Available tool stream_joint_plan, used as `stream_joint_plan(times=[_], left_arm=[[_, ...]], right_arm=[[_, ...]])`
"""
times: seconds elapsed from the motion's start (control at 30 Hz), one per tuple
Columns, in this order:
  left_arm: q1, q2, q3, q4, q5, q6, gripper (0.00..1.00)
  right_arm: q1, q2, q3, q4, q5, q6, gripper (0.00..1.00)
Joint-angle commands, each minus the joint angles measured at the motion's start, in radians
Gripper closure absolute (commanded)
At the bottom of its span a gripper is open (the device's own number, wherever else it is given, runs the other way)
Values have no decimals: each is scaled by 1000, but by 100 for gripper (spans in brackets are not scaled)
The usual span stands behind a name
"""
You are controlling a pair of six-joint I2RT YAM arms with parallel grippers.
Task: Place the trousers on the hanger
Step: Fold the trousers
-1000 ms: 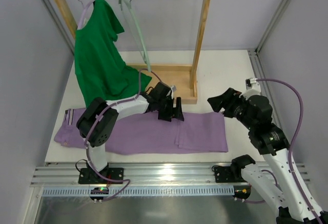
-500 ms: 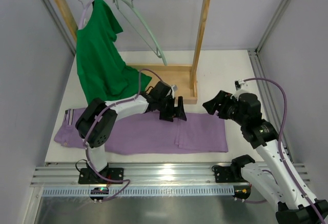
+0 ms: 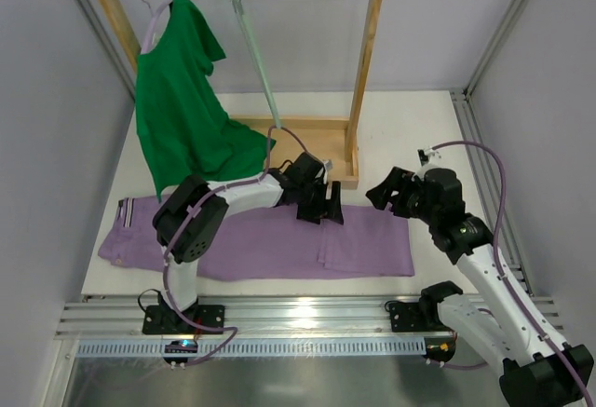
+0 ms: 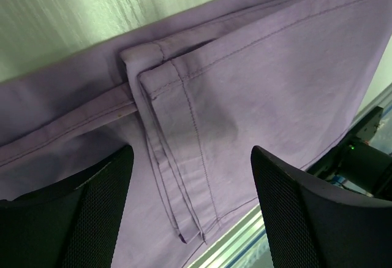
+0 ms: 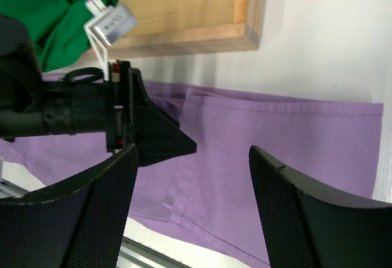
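The lilac trousers (image 3: 261, 249) lie flat across the front of the white table, with a striped waistband at the left end. A folded leg hem (image 4: 174, 133) shows in the left wrist view. My left gripper (image 3: 321, 208) hovers open just over that hem, jaws wide apart (image 4: 191, 157) and nothing between them. My right gripper (image 3: 386, 193) is open above the trousers' right end (image 5: 288, 139), its jaws (image 5: 193, 154) empty and pointing toward the left gripper (image 5: 156, 136). The pale grey-green hanger (image 3: 257, 64) hangs by its hook from the wooden rod, seen edge-on.
A wooden clothes rack (image 3: 369, 72) stands at the back, its base board (image 5: 184, 22) just beyond the trousers. A dark green T-shirt (image 3: 182, 114) hangs on a lavender hanger at the rod's left. A metal rail (image 3: 298, 318) runs along the table's front edge.
The hanger has swung on the rod and now shows edge-on. My right arm has come down toward the trousers' end. The left gripper has shifted slightly right over the hem.
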Motion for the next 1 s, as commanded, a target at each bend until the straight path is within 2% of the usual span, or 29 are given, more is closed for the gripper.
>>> stream_joint_plan(times=[0.0,0.1,0.27,0.67,0.83,0.93,0.97], left_arm=[[3,-49,-16,8,-77,41,22],[3,-26,-39,62,-63,9,22],[4,17,-17,64,-26,6,25],[0,37,-57,185,92,-62,44],[-6,61,-22,171,90,-74,62],[-17,86,9,157,90,-89,77],[-26,91,30,148,89,-91,88]], right_arm=[[-7,24,-16,57,6,-30,25],[-7,37,-16,70,1,-47,25],[-13,55,13,54,13,-53,25],[-15,83,-27,101,26,-10,25],[-25,63,-21,84,68,-20,25],[-39,63,-7,87,72,-6,25],[-41,66,-1,87,72,-3,25]])
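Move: The edge of the folded-over trouser flap, near its far corner, lies almost under the left fingers, about 2 cm right and 2 cm below. From that hand, the flap's outer fold is some 20 cm right and 6 cm back, and the rack base's near right corner about 7 cm ahead and 6 cm right. The flap edge is roughly 14 cm left, 1 cm back and 15 cm below the right hand. Left fingers close and pinch the flap edge, easing about 2 cm right and down; open right hand sinks forward. ##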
